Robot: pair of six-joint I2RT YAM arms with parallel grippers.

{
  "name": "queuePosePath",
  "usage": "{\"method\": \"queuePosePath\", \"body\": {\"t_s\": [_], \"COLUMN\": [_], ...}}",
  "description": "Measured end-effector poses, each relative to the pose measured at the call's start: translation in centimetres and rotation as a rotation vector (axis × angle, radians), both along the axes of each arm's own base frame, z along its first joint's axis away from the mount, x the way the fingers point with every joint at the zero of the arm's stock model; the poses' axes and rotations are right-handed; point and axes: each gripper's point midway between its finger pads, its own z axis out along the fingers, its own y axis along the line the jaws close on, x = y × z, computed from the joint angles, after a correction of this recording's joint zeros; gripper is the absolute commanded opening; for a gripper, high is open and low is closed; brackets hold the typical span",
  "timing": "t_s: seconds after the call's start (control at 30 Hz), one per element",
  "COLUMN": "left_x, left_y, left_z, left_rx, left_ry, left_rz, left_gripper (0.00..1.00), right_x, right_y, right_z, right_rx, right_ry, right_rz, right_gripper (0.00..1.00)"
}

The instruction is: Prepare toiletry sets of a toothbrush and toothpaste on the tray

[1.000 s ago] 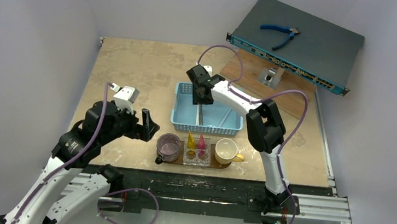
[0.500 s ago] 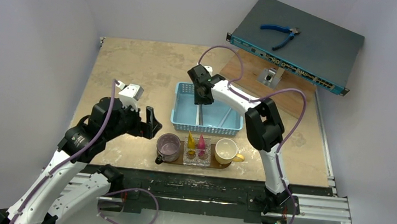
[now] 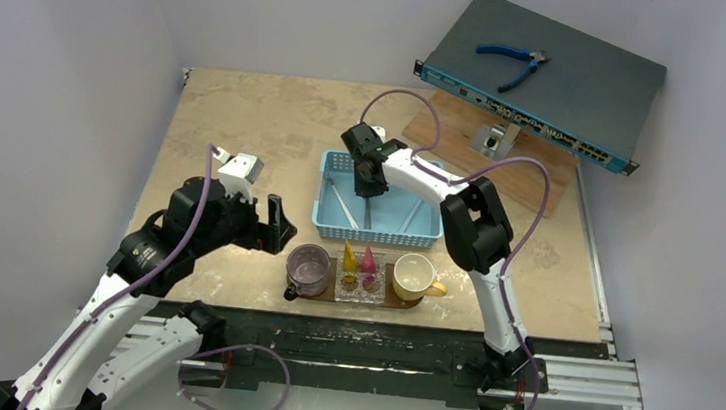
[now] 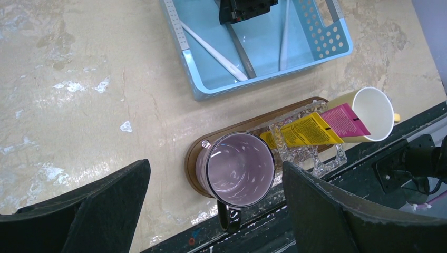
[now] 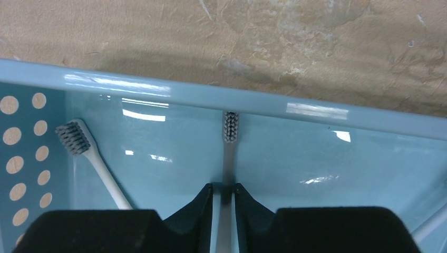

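Observation:
In the light-blue basket (image 5: 211, 95) my right gripper (image 5: 224, 190) is shut on the handle of a grey toothbrush (image 5: 230, 137), whose bristles point at the basket wall. A white toothbrush (image 5: 89, 153) lies to its left. From above, the right gripper (image 3: 366, 177) is down inside the basket (image 3: 327, 224). The dark oval tray (image 3: 328, 292) at the near edge carries a yellow tube (image 3: 349, 257) and a pink tube (image 3: 370, 260) between a purple cup (image 3: 308, 268) and a cream cup (image 3: 413, 275). My left gripper (image 4: 215, 164) hangs open above the purple cup (image 4: 237, 168).
A third pale toothbrush (image 4: 284, 37) lies in the basket's right half. A clear glass holder (image 4: 316, 158) sits under the tubes. At the back right a network switch (image 3: 552, 83) with blue pliers (image 3: 513, 64) rests above a lighter wooden board (image 3: 532, 186).
The right gripper has sunk lower into the basket and its jaws have narrowed onto the grey toothbrush. The left arm shifted slightly toward the tray, then held still.

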Motion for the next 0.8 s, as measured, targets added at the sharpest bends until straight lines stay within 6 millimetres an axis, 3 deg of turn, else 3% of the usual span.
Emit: {"method": "queuePosePath", "body": {"t_s": [0.23, 0.8], "left_x": [0.04, 0.06], "left_y": [-0.01, 0.00], "left_z": [-0.07, -0.10], "left_rx": [0.002, 0.003], "left_ry": [0.003, 0.004], "left_rz": [0.001, 0.001], "left_gripper": [0.95, 0.95], "right_x": [0.15, 0.21], "right_y": [0.19, 0.06], "right_z": [-0.19, 0.51], "right_rx": [0.000, -0.005], "right_ry": [-0.001, -0.012], "right_rz": [0.009, 0.038], "right_gripper": [0.00, 0.00]}}
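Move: The grey toothbrush lies between the right hand's fingertips, its middle some 3 cm back. A white toothbrush lies about 6 cm left and 4 cm back of the hand, another some 12 cm right and 5 cm back; the clear holder with the toothpastes is about 20 cm straight back. From the left hand the grey toothbrush is roughly 18 cm ahead, 17 cm right and 20 cm below. The right fingers close the rest of the way, pinching the grey toothbrush, then ease up about half a centimetre. ##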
